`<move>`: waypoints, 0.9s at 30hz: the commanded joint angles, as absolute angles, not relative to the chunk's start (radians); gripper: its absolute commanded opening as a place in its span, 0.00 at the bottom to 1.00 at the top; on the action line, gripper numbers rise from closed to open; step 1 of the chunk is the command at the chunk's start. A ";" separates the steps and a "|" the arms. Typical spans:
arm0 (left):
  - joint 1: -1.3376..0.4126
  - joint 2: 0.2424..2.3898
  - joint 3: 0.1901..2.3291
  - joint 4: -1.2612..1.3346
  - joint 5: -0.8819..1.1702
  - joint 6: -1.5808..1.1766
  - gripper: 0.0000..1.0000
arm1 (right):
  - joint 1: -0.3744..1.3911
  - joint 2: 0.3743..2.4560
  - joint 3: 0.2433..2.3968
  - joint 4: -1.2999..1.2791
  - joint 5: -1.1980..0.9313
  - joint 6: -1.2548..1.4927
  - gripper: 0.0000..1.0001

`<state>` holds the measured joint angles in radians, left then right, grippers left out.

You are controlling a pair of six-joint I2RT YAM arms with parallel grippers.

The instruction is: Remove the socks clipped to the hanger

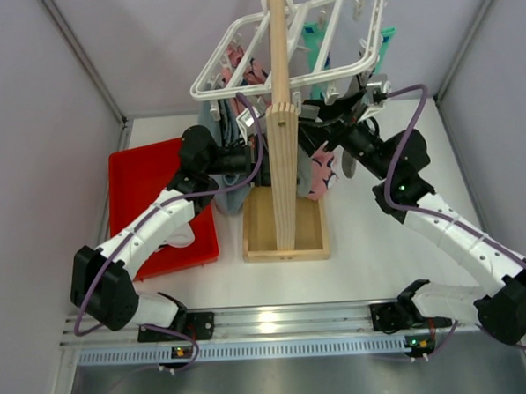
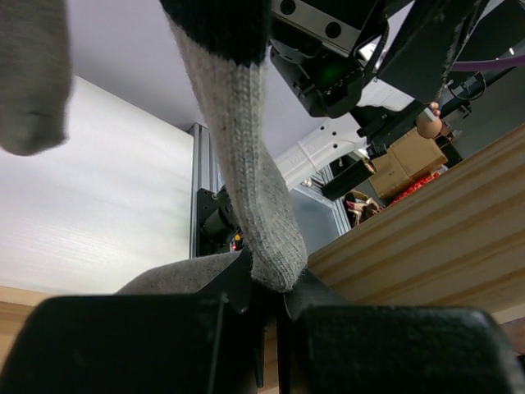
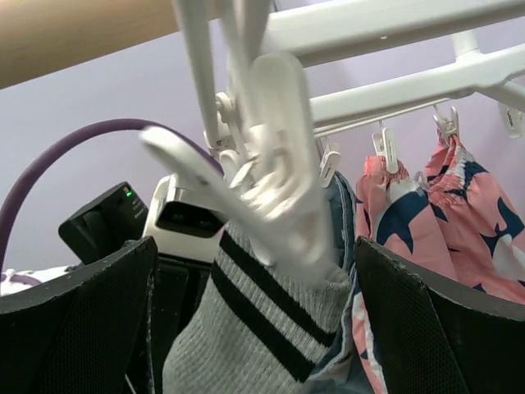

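Note:
The white grid hanger (image 1: 290, 45) hangs from the top of a wooden post (image 1: 283, 116), and its bars (image 3: 394, 25) cross the right wrist view. A grey sock with two black stripes (image 3: 246, 336) hangs from a blurred white clip (image 3: 279, 172). My right gripper (image 3: 254, 328) is open, one finger on each side of that sock's cuff. My left gripper (image 2: 271, 295) is shut on the middle of a hanging grey sock (image 2: 246, 180). Another grey sock (image 2: 33, 74) dangles at upper left. A teal sock (image 1: 384, 42) hangs at the hanger's far right.
A red tray (image 1: 147, 181) lies left of the post's wooden box base (image 1: 284, 236). A pink cloth with navy print (image 3: 459, 213) and a blue-grey cloth (image 1: 220, 133) hang from other clips. Both arms reach in under the hanger, close to the post.

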<state>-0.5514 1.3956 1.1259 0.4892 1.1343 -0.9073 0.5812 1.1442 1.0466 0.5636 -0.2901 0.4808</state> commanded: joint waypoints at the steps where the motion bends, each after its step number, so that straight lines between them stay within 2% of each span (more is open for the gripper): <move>1: -0.566 1.358 1.161 0.541 1.192 -0.914 0.00 | 0.575 1.184 1.054 0.747 -0.321 0.529 0.99; 4: -0.566 1.356 1.160 0.541 1.197 -0.913 0.00 | 0.572 1.209 1.075 0.773 -0.324 0.538 0.99; 9: -0.566 1.361 1.160 0.541 1.198 -0.914 0.00 | 0.572 1.242 1.106 0.805 -0.351 0.560 0.94; 19: -0.566 1.362 1.147 0.541 1.198 -0.911 0.00 | 0.519 1.258 1.065 0.995 -0.416 0.710 0.75; 27: -0.566 1.367 1.149 0.541 1.197 -0.910 0.00 | 0.469 1.325 1.118 1.046 -0.506 0.792 0.70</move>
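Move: The clip holding the grey striped sock is about 3 cm ahead of the right hand, 3 cm to its left and 4 cm higher. An empty clip hangs just above the right fingers, some 2 cm to the right and 1 cm back. The pink socks' clips are roughly 13 cm ahead and 13 cm left, near hand height. From the left hand, already gripping the sock, the sock's clip is about 5 cm ahead, 8 cm right and 13 cm up. Keeping the grey striped sock pinched, the left hand holds still beside the post. The right hand eases forward and left by about 2 cm, then swings up some 3 cm, giving back most of the leftward travel, towards the sock's clip under the hanger. Its fingers tilt up and turn left about 10 degrees each while closing from wide open to roughly two-thirds; no grip on a clip can be made out. ##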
